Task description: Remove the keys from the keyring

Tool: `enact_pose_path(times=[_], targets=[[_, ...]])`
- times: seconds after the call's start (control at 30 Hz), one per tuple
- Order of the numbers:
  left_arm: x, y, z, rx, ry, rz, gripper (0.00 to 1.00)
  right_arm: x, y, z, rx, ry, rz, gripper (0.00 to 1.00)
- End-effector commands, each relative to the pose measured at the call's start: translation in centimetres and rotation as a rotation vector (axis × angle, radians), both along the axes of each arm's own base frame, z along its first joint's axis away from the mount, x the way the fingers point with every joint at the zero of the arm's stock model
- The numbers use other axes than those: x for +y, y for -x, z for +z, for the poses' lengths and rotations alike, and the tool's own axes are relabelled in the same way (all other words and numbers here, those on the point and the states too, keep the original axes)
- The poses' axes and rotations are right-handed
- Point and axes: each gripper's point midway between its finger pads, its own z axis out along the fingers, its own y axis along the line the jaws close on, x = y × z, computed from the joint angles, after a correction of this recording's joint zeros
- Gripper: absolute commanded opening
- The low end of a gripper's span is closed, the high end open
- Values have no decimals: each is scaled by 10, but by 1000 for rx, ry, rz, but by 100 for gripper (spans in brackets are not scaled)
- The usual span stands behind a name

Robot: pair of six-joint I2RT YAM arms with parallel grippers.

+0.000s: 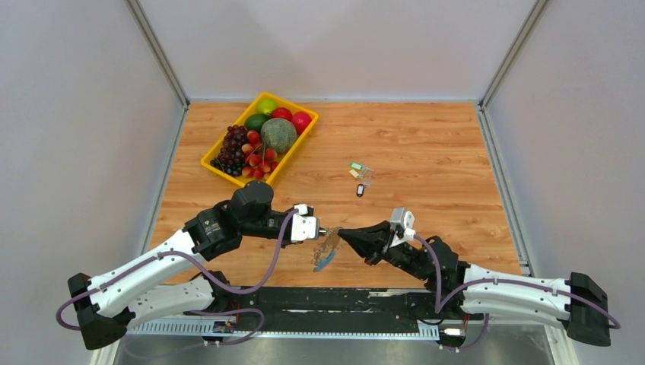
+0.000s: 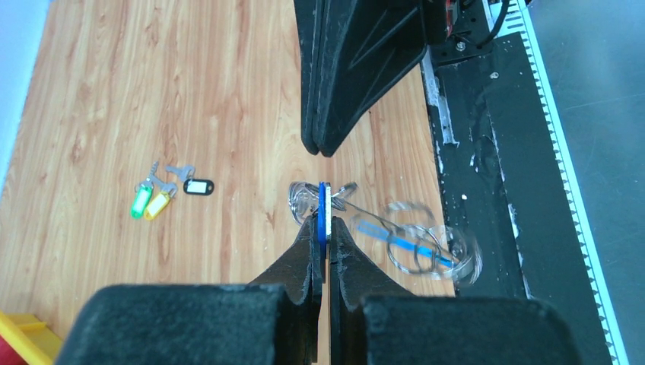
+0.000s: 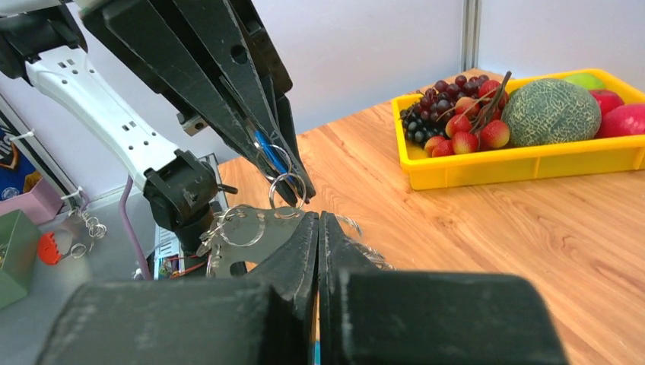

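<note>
My left gripper (image 1: 322, 228) is shut on the edge-on blue tag (image 2: 325, 204) of a key, held above the table. My right gripper (image 1: 341, 233) faces it tip to tip, jaws closed and empty near the silver keyring (image 1: 328, 247), whose blue section (image 1: 325, 263) hangs below. In the right wrist view the keyring's metal plate and loops (image 3: 242, 228) sit at my closed right fingertips (image 3: 308, 228), under the left gripper (image 3: 283, 190). In the left wrist view the keyring (image 2: 426, 247) is blurred. Three loose keys lie on the table: green tag (image 2: 140, 202), yellow tag (image 2: 157, 205), black tag (image 2: 198, 186).
A yellow tray (image 1: 220, 166) of fruit stands at the back left and shows in the right wrist view (image 3: 487, 167). The loose keys lie mid-table (image 1: 359, 173). The black base rail (image 1: 327, 300) runs along the near edge under both grippers.
</note>
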Motion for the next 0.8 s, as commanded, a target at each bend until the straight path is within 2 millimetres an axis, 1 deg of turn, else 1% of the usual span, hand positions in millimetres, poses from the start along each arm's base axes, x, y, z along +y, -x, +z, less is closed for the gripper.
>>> enact_pose_path(times=[0.0,0.17,0.2,0.3,0.33,0.4,0.53,0.73,0.77], targets=[[-4,5,20,-35,67,-37,0,4,0,18,50,-29,12,0],[-4,5,21,-36,71,-39,0,7,5,18,14,-21,44,0],[-4,5,21,-36,71,-38,0,7,8,19,-5,-20,58,4],[-4,5,22,-36,75,-39,0,10,12,16,-48,-2,77,21],[-4,6,23,-36,76,-40,0,10,11,15,-58,5,72,24],[-4,6,23,-36,77,-43,0,11,9,13,-78,21,65,25],[-4,7,23,-38,78,-50,0,11,7,15,-123,40,51,27],[-5,9,22,-37,78,-67,0,11,6,26,-146,46,43,29],[-5,9,21,-38,78,-67,0,13,11,28,-155,43,69,29]])
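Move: The small rings on the blue key tag, pinched by the left fingertips, are some 4 cm left of the right hand, 1 cm back and about level; from the left hand they are 2 cm right, level front to back, and 1 cm below. The keyring's grey band hangs about 4 cm left, 5 cm back and 6 cm below the right hand. The removed keys lie about 22 cm ahead of it, 6 cm right and 20 cm down. Towards the small rings at the blue tag, which the left hand still pinches while staying put, the right hand eases about 1 cm left and slightly back, dipping just over 1 cm before rising part of the way again. Its shut, seemingly empty fingers open to a bit over a quarter, their tips drooping some 5 degrees; contact with the rings can't be made out. ##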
